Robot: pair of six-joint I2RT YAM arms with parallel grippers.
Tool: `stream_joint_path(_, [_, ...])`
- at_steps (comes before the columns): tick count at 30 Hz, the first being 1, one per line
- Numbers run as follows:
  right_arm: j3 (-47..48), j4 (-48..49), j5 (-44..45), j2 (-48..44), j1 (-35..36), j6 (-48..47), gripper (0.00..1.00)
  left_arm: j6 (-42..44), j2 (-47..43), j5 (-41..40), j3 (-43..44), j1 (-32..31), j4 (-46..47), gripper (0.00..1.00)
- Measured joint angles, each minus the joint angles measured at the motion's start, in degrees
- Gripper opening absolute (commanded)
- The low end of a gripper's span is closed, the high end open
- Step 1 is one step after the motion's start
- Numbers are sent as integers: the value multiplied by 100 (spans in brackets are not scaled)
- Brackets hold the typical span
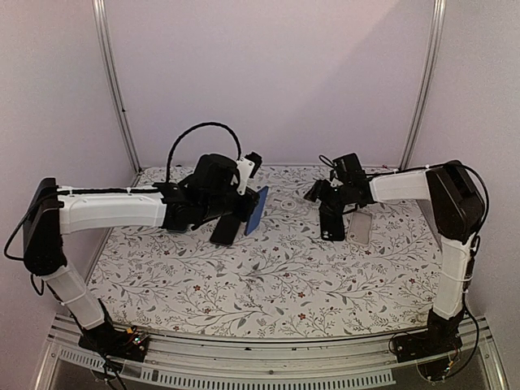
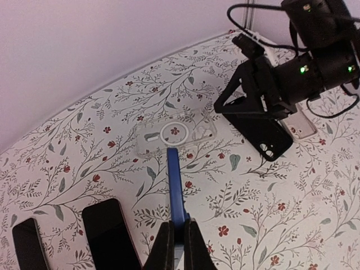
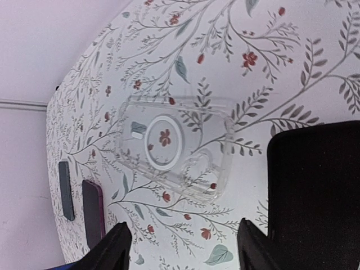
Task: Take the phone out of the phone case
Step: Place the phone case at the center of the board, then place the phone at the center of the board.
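Observation:
My left gripper is shut on the lower edge of a blue phone, holding it edge-up above the table; in the top view the phone juts out from the gripper at centre left. A black phone case with camera holes lies flat on the table below my right arm. In the right wrist view the black case lies just right of my right gripper, which is open and holds nothing.
A clear case with a white ring lies empty on the flowered table, between the two grippers. A pale case or phone lies beyond the black one. Two dark phones lie near the left arm.

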Motion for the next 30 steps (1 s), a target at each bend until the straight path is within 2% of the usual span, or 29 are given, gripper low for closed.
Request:
stream_joint_path(5, [0,4,22,-584,0,-146,91,138,286,-284,50,-98,-13,0])
stream_joint_path(13, [-258,-85,334,-1443,-15,-337,99,435,964,-1054,498,-494,-361,0])
stream_joint_path(23, [-1220,-201,835,-2662,-321,-599,99,973,1622,-1963,1005,-931,-468,0])
stream_joint_path(30, [-1513,-245,951,-3211,-343,-686,99,1248,2181,-2483,1440,-1176,-570,0])
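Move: The clear phone case already lies on the board, its middle roughly 3 cm ahead of the open right hand, 7 cm to its left and 5 cm below. The black case sits about 5 cm back, 6 cm to that hand's right. From the left hand, which holds the blue-backed phone, the clear case is some 14 cm ahead, 12 cm right and 18 cm down; the black phone lies 3 cm ahead, 7 cm left, equally low. Still pinching the blue-backed phone by its end, the left hand sinks about 8 cm and shifts 6 cm right, towards the open board short of the clear case, rolling nearly 30 degrees left side up. The right hand, already free, climbs about 15 cm away from the clear case, then also swings 9 cm right and 5 cm back, spreading its fingers fully and tipping them up some 20 degrees. ##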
